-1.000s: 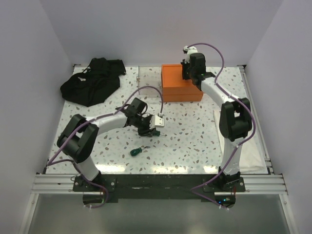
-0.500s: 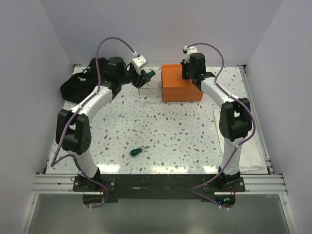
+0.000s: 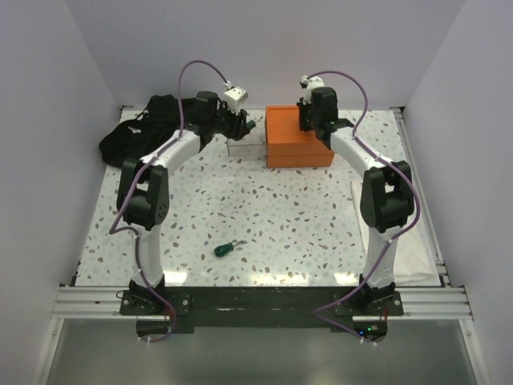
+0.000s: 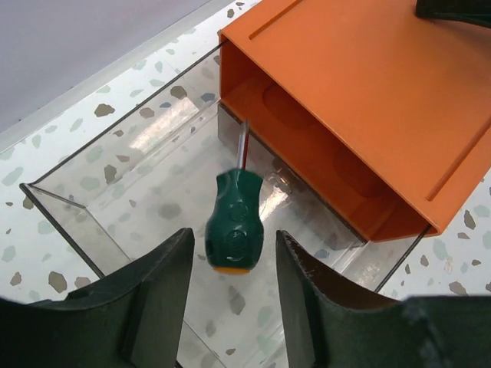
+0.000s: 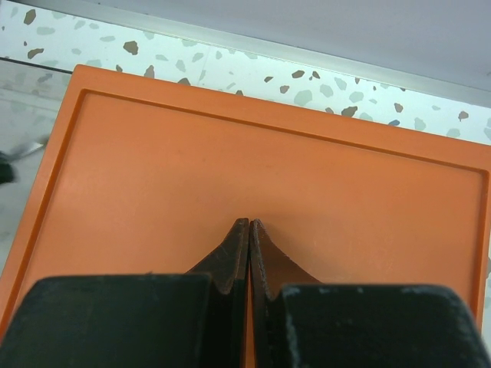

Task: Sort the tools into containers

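Note:
My left gripper (image 3: pixel 248 125) hovers over the small clear bin (image 3: pixel 244 147) at the back, its jaws open. A stubby green-handled screwdriver (image 4: pixel 235 229) with an orange butt sits just past the fingertips (image 4: pixel 181 253) inside the clear bin (image 4: pixel 69 207), touching neither finger, its shaft pointing at the orange box (image 4: pixel 368 92). A second green screwdriver (image 3: pixel 224 249) lies on the table near the front. My right gripper (image 5: pixel 248 224) is shut with nothing in it, over the flat top of the orange box (image 5: pixel 230 153). In the top view, the right gripper (image 3: pixel 311 122) hangs above the orange box (image 3: pixel 292 148).
A heap of black cloth (image 3: pixel 152 132) lies at the back left. The orange box stands directly right of the clear bin. A white sheet (image 3: pixel 417 241) lies along the table's right edge.
The left arm swung from the table's middle to the back, carrying the green screwdriver to the clear bin, and its jaws have spread off the handle. The right arm has not moved.

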`<state>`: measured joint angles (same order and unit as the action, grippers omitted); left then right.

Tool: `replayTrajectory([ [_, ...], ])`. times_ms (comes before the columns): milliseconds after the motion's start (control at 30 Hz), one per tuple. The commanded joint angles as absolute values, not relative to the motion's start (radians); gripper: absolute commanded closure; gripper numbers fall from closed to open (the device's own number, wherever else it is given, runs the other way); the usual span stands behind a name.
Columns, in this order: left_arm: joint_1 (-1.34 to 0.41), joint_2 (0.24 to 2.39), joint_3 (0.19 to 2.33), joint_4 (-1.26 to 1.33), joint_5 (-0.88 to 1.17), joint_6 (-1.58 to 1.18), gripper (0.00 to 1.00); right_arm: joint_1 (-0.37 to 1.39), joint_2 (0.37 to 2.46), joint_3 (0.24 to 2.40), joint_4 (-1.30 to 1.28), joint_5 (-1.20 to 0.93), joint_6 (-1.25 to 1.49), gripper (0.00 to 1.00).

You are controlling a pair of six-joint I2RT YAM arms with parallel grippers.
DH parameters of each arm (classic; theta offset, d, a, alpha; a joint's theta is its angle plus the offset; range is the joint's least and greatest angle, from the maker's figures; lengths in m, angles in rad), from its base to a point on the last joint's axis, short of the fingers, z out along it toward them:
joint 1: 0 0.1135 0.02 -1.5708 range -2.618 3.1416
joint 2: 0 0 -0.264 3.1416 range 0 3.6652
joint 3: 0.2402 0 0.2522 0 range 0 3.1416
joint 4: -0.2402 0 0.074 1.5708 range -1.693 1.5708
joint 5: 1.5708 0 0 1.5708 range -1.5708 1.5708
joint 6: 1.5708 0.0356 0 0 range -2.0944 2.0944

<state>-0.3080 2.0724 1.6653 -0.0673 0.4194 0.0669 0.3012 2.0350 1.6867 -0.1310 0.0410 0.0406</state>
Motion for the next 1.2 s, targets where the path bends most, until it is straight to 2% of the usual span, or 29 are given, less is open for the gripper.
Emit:
replayTrajectory([
  [0,-0.299,1.949,1.651,0.042,0.440,0.035,0.44,0.311,2.121,1.667,-0.322,0.043,0.040,0.99],
  [100,-0.299,1.853,1.559,0.115,0.475,0.063,0.35,0.313,2.137,1.677,-0.324,0.038,0.044,0.99],
  [167,-0.301,1.815,1.514,0.104,0.489,0.089,0.35,0.311,2.144,1.678,-0.325,0.032,0.048,0.99],
  [267,-0.301,1.728,1.412,0.040,0.616,0.197,0.35,0.311,2.149,1.683,-0.327,0.029,0.052,0.99],
  [400,-0.302,1.585,1.238,-0.176,0.756,0.351,0.34,0.311,2.158,1.692,-0.328,0.029,0.052,0.99],
  [533,-0.311,1.488,1.094,-0.331,0.658,0.359,0.31,0.311,2.158,1.697,-0.330,0.029,0.051,0.99],
  [700,-0.347,1.370,0.968,-0.538,0.620,0.547,0.29,0.311,2.166,1.700,-0.330,0.028,0.051,0.99],
  [867,-0.457,1.344,0.908,-0.750,0.597,0.796,0.28,0.311,2.168,1.701,-0.330,0.028,0.051,0.99],
  [933,-0.491,1.342,0.885,-0.761,0.597,0.802,0.23,0.313,2.169,1.700,-0.331,0.026,0.049,0.99],
  [1067,-0.531,1.387,0.870,-0.749,0.595,0.726,0.22,0.311,2.169,1.694,-0.328,0.026,0.051,0.99],
  [1167,-0.580,1.422,0.847,-0.700,0.514,0.643,0.20,0.311,2.175,1.698,-0.334,0.022,0.052,0.99],
])
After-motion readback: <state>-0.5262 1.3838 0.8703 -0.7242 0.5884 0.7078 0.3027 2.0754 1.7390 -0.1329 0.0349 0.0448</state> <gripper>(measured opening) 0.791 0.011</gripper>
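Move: The stubby green screwdriver still on the table lies about 34 cm back from my left hand, 4 cm to its left and some 13 cm lower. Under that hand is the clear drawer, its floor about 10 cm down; the green screwdriver I have just let go of is barely beyond my fingertips, and the orange box is about 15 cm to the right. From my right hand, the table screwdriver is roughly 37 cm back and 22 cm left. My left hand, already free of the released screwdriver, rises about 8 cm out of the clear drawer. It then sweeps some 35 cm back and slightly left, sinking as it goes to stop a few centimetres above the last stubby screwdriver. On the way the wrist turns about 45 degrees clockwise, the fingers tip more steeply down and spread wider, not yet touching it. ##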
